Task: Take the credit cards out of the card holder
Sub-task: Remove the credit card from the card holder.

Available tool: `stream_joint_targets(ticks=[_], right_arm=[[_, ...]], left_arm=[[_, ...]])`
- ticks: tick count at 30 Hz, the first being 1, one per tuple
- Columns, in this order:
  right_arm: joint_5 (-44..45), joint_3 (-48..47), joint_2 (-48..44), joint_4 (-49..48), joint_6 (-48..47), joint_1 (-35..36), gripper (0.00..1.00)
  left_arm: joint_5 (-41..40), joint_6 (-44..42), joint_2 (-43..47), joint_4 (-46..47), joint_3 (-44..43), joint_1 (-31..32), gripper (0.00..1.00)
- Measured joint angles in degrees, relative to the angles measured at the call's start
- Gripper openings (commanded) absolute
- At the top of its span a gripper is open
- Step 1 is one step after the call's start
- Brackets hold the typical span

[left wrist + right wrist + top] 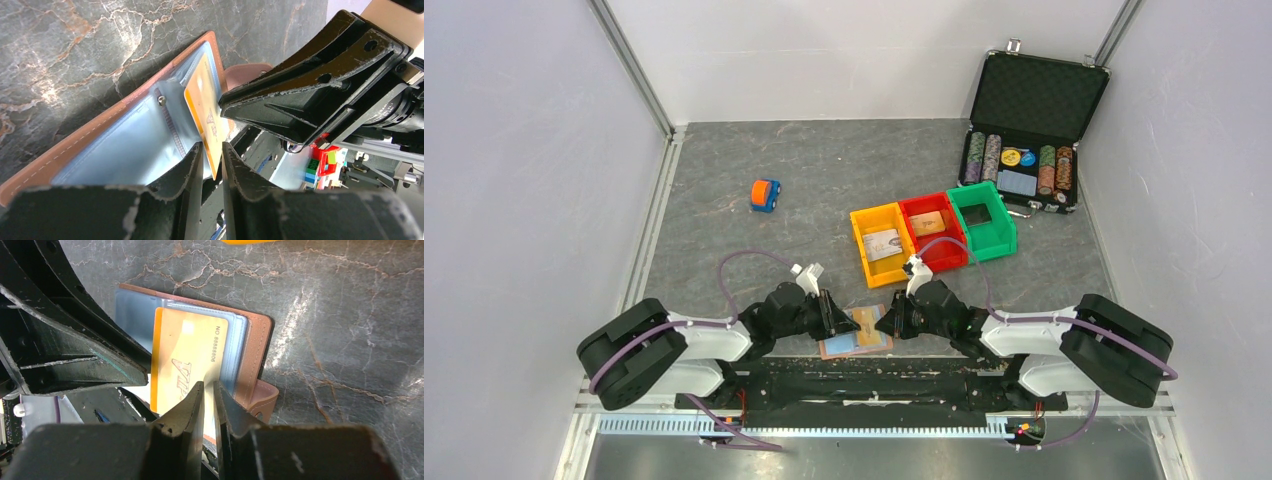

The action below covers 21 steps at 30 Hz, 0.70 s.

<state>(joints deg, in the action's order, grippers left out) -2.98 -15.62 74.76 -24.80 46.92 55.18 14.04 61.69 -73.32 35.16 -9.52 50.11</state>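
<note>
The reddish-brown card holder (854, 345) lies open at the table's near edge, between my two grippers. A yellow-orange credit card (205, 110) sticks partway out of its clear pocket (125, 145). My left gripper (212, 148) has one finger on each side of the card's free corner, and a thin gap still shows on one side. In the right wrist view the card (185, 350) lies on the holder (257, 347). My right gripper (208, 386) is shut at the card. From above, the left gripper (829, 310) and right gripper (894, 318) almost meet.
Yellow (864, 250), red (946, 255) and green (999, 235) bins stand behind the holder; the yellow and red ones each hold a card. An open black chip case (1034, 95) is at the back right. A small orange-and-blue toy car (765, 194) sits mid-left.
</note>
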Motion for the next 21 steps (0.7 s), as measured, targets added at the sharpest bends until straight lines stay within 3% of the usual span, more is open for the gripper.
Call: stream_joint_targets(ticks=[3,9,13,16,17,19,21], right_arm=[[0.0,0.1,0.0,-0.1,0.0,0.0,0.15],[0.0,0.1,0.0,-0.2,0.0,0.0,0.15],[0.0,0.1,0.1,-0.3,0.0,0.0,0.15],[0.0,0.1,0.3,-0.5,0.0,0.0,0.15],[0.0,0.1,0.3,-0.6,0.0,0.0,0.15],[0.0,0.1,0.6,-0.9,0.0,0.0,0.15],[-0.2,0.1,0.8,-1.3,0.1,0.0,0.15]], left_arm=[[0.0,0.0,-0.4,0.7,0.0,0.0,0.25],[0.1,0.2,-4.2,4.2,0.1,-0.2,0.08],[0.1,0.2,-4.8,5.8,0.4,-0.2,0.10],[0.0,0.3,-4.7,6.2,0.9,-0.2,0.18],[0.0,0.3,-4.5,6.3,1.2,-0.2,0.16],[0.0,0.4,-3.8,6.2,1.7,-0.2,0.02],[0.0,0.5,-2.8,6.1,2.1,-0.2,0.02]])
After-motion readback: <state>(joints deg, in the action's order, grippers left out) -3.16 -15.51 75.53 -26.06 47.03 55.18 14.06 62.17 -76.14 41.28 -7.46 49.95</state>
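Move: The orange card in the card holder has its middle about 3 cm to the right of the left hand, level fore-and-aft and roughly 1 cm lower. The open card holder under it is centred straight below the left hand, some 1 cm back and 2 cm down. The yellow bin stands about 17 cm ahead and 6 cm to the right. From the right hand, the card's middle is roughly 2 cm to the left and 1 cm lower. Down by a bit under 1 cm, with a slight reach forward and to the right that is then taken back, the left hand dips at the orange card's left edge; its slightly parted fingers close almost fully, part briefly and close again, pinching that edge. The right hand stays put, its nearly shut tips still on the card and pocket's right side. ##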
